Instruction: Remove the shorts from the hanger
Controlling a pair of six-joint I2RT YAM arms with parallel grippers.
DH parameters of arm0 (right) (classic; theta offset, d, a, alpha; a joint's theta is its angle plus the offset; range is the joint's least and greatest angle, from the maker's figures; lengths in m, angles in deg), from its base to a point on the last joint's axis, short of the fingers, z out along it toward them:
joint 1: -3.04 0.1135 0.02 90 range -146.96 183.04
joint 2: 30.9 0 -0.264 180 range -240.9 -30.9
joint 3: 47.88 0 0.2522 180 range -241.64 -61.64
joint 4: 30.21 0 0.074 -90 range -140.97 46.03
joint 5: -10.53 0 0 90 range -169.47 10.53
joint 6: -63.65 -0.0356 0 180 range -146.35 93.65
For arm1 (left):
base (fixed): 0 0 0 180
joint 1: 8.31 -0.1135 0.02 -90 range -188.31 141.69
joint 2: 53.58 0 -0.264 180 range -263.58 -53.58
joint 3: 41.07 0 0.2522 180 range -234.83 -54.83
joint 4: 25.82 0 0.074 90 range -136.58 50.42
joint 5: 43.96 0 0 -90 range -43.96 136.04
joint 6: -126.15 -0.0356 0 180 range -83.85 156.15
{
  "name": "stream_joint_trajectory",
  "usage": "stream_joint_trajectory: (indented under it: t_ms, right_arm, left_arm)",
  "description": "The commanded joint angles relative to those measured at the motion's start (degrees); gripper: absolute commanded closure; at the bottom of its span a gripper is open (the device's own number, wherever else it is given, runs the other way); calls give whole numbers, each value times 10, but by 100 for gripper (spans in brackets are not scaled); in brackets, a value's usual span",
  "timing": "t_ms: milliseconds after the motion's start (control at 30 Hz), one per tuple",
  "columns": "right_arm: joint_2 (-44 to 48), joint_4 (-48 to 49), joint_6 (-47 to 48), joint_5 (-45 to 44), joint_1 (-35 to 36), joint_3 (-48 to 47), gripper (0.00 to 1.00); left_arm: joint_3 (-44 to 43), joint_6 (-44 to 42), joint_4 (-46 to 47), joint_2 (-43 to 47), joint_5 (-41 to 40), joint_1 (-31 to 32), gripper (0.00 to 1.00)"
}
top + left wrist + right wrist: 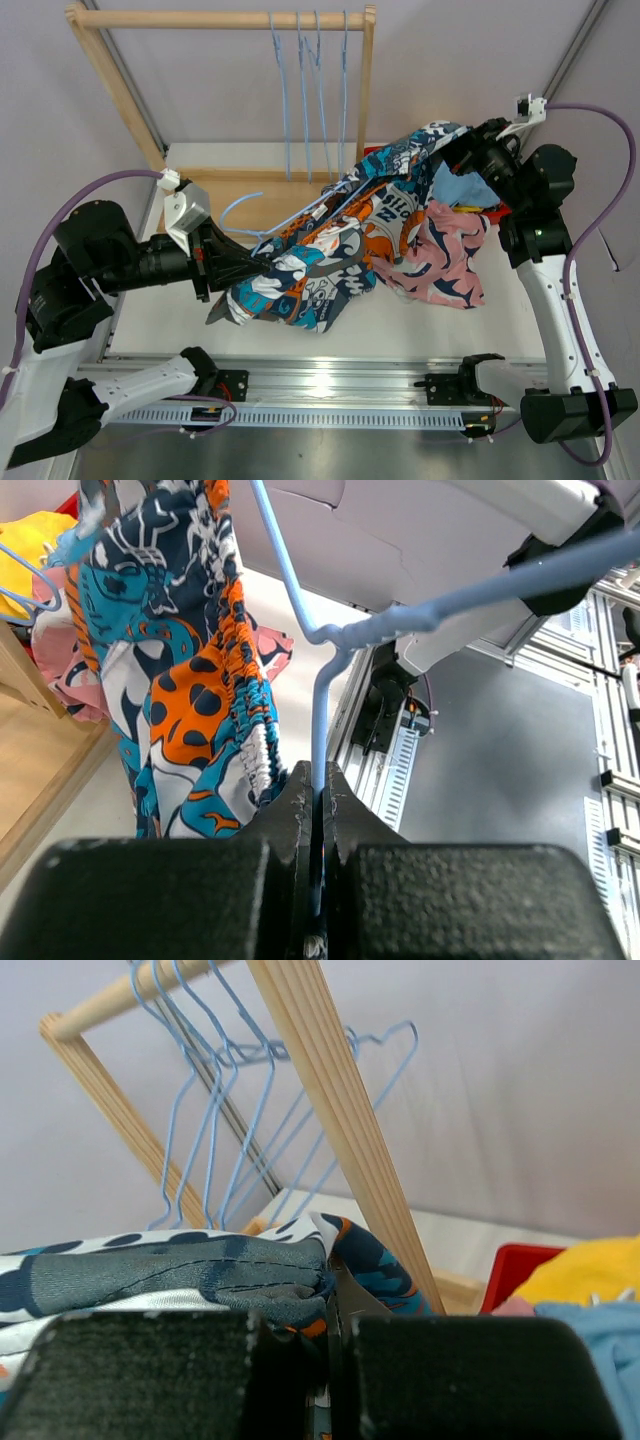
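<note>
The teal-orange-white patchwork shorts (pixel 330 262) stretch across the table between both grippers, still threaded on a light blue wire hanger (pixel 300 213). My left gripper (pixel 260 262) is shut on the hanger's wire (pixel 320 720), which runs up from between the jaws, with the shorts (pixel 190 680) hanging just left of it. My right gripper (pixel 463 152) is shut on a bunched edge of the shorts (pixel 200 1275) at the far right. Pink shorts (pixel 450 258) and light blue shorts (pixel 465 188) lie heaped under the right arm.
A wooden rack (pixel 220 18) stands at the back with several empty blue hangers (pixel 310 90); its post (pixel 340 1110) is right in front of the right wrist. A red bin (pixel 510 1265) holds yellow shorts (pixel 590 1270). The rack's wooden base (pixel 40 770) is behind the left gripper.
</note>
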Motion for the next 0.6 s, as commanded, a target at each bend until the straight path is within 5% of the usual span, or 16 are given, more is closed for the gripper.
stream_joint_trajectory:
  t_ms: [0, 267, 567]
  right_arm:
    - [-32, -13, -8, -65, -28, -74, 100]
    - [-71, -76, -35, 4, -28, -200, 100]
    - [-25, -110, -42, 22, -28, -231, 100]
  left_arm:
    - [2, -3, -21, 17, 0, 21, 100]
    - [29, -9, -35, -7, -55, 32, 100]
    - [23, -17, -39, -56, -96, 33, 100]
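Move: The left hand has the hanger's hook, and the printed shorts still on that hanger centre about 10 cm to its right, 9 cm ahead and 10 cm lower; the wooden stand's tray is roughly 32 cm ahead, 6 cm left, far below. For the right hand, pinching the shorts' other end, the red box lies some 15 cm ahead, 14 cm right and 38 cm down, the pink shorts about 6 cm back, 12 cm right on the table. Keeping its pinch on the printed shorts' end, the right hand lifts about 7 cm, creeping slightly forward at first, then drawing some 3 cm back. The left hand, still gripping the hanger by its hook, sinks and pushes forward about 4 cm each, with some 2 cm to the right, its right-pointing fingers tipping roughly 10 degrees farther down. ##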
